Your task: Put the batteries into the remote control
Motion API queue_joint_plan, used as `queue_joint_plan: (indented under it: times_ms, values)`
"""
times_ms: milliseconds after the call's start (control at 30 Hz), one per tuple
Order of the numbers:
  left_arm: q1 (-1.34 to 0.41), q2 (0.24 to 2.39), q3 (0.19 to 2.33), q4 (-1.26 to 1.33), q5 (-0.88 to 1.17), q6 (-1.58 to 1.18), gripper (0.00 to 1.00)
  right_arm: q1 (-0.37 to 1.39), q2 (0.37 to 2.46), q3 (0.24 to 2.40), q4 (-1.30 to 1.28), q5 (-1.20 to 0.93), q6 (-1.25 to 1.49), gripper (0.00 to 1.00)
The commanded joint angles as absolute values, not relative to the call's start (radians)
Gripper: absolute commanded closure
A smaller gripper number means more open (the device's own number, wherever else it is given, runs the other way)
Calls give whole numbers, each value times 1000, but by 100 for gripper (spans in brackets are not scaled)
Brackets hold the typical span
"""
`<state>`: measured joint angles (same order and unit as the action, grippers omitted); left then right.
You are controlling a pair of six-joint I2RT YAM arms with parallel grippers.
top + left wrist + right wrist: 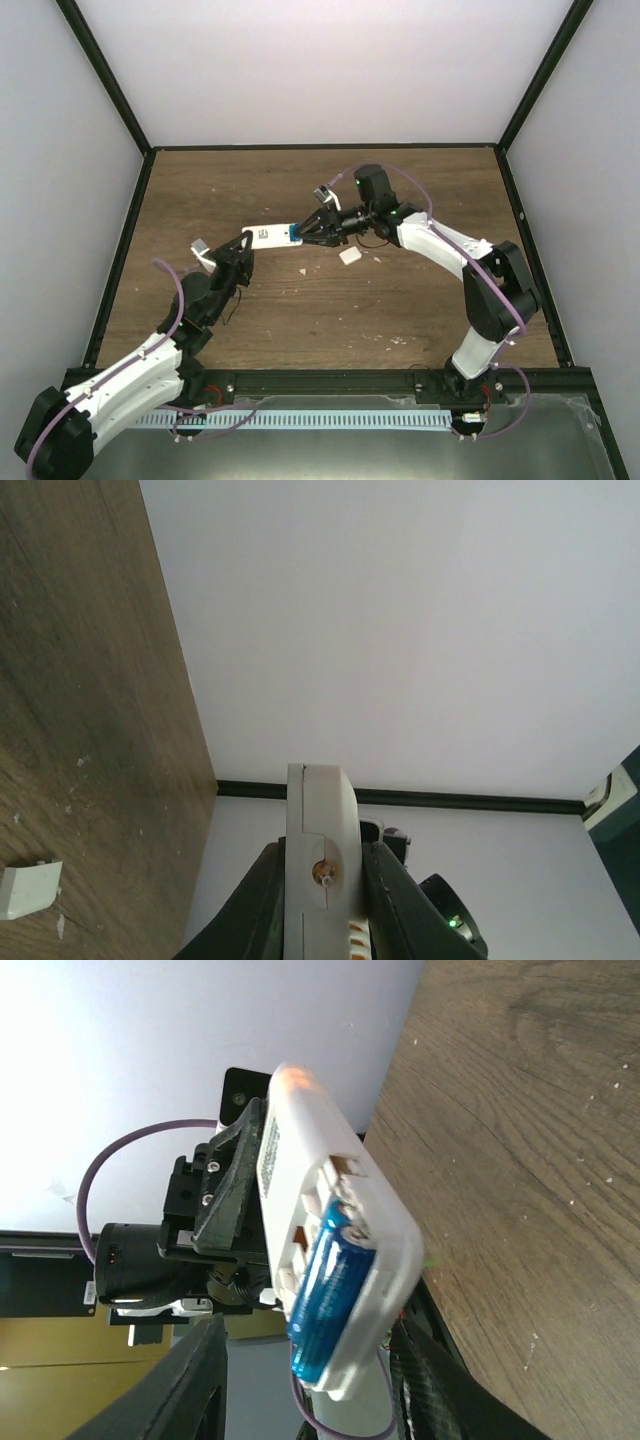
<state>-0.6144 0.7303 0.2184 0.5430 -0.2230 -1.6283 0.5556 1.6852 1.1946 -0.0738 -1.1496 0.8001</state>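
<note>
The white remote control (270, 236) is held above the table, its back facing up. My left gripper (243, 243) is shut on one end of it; in the left wrist view the remote control (320, 820) stands edge-on between the black fingers (400, 900). The bright blue batteries (335, 1290) lie in the uncovered compartment at the other end, seen as a blue patch (296, 233) from above. My right gripper (308, 232) straddles that end. Its jaws stand open on either side of the remote control (320, 1180), with a gap showing beside the left finger (190, 1380).
A small white plastic piece (350, 256) lies on the wooden table just below the right gripper, and shows again as the white piece (28, 890) at the left wrist view's lower left. Pale specks (303, 270) are scattered nearby. Black frame posts and white walls enclose the table.
</note>
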Motion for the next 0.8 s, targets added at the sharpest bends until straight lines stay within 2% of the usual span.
queue_joint_plan:
  times_ms: [0, 300, 767]
  values:
    - [-616, 737, 219, 593, -208, -1597, 100, 553, 1672, 1197, -16, -1184, 844, 63]
    - [-616, 760, 226, 616, -197, -1586, 100, 553, 1702, 1208, -17, -1180, 848, 67]
    - [-616, 813, 234, 659, -166, -1582, 100, 552, 1716, 1200, 19, -1177, 863, 86]
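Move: The right gripper, half open and pointing left, is already at the free end of the remote control; the blue battery lying across that end is about 2 cm to its left and 1 cm ahead, at its own height. The remote's middle is some 6 cm to its left, level with it, and the white battery cover lies about 12 cm right, 4 cm back and some 22 cm below on the table. From the left hand, which holds the remote's other end, the battery is about 9 cm to the right and 1 cm ahead. The right fingers close from over a third open to under a fifth around the remote's battery end, one finger coming up against the blue battery and the other against the opposite side of the remote, while the hand, after a slight rise, eases under 1 cm forward and down and tips by only a few degrees. The left hand keeps its pinch on the remote's other end and carries it about half a centimetre forward and to the right, further in towards the right gripper. ##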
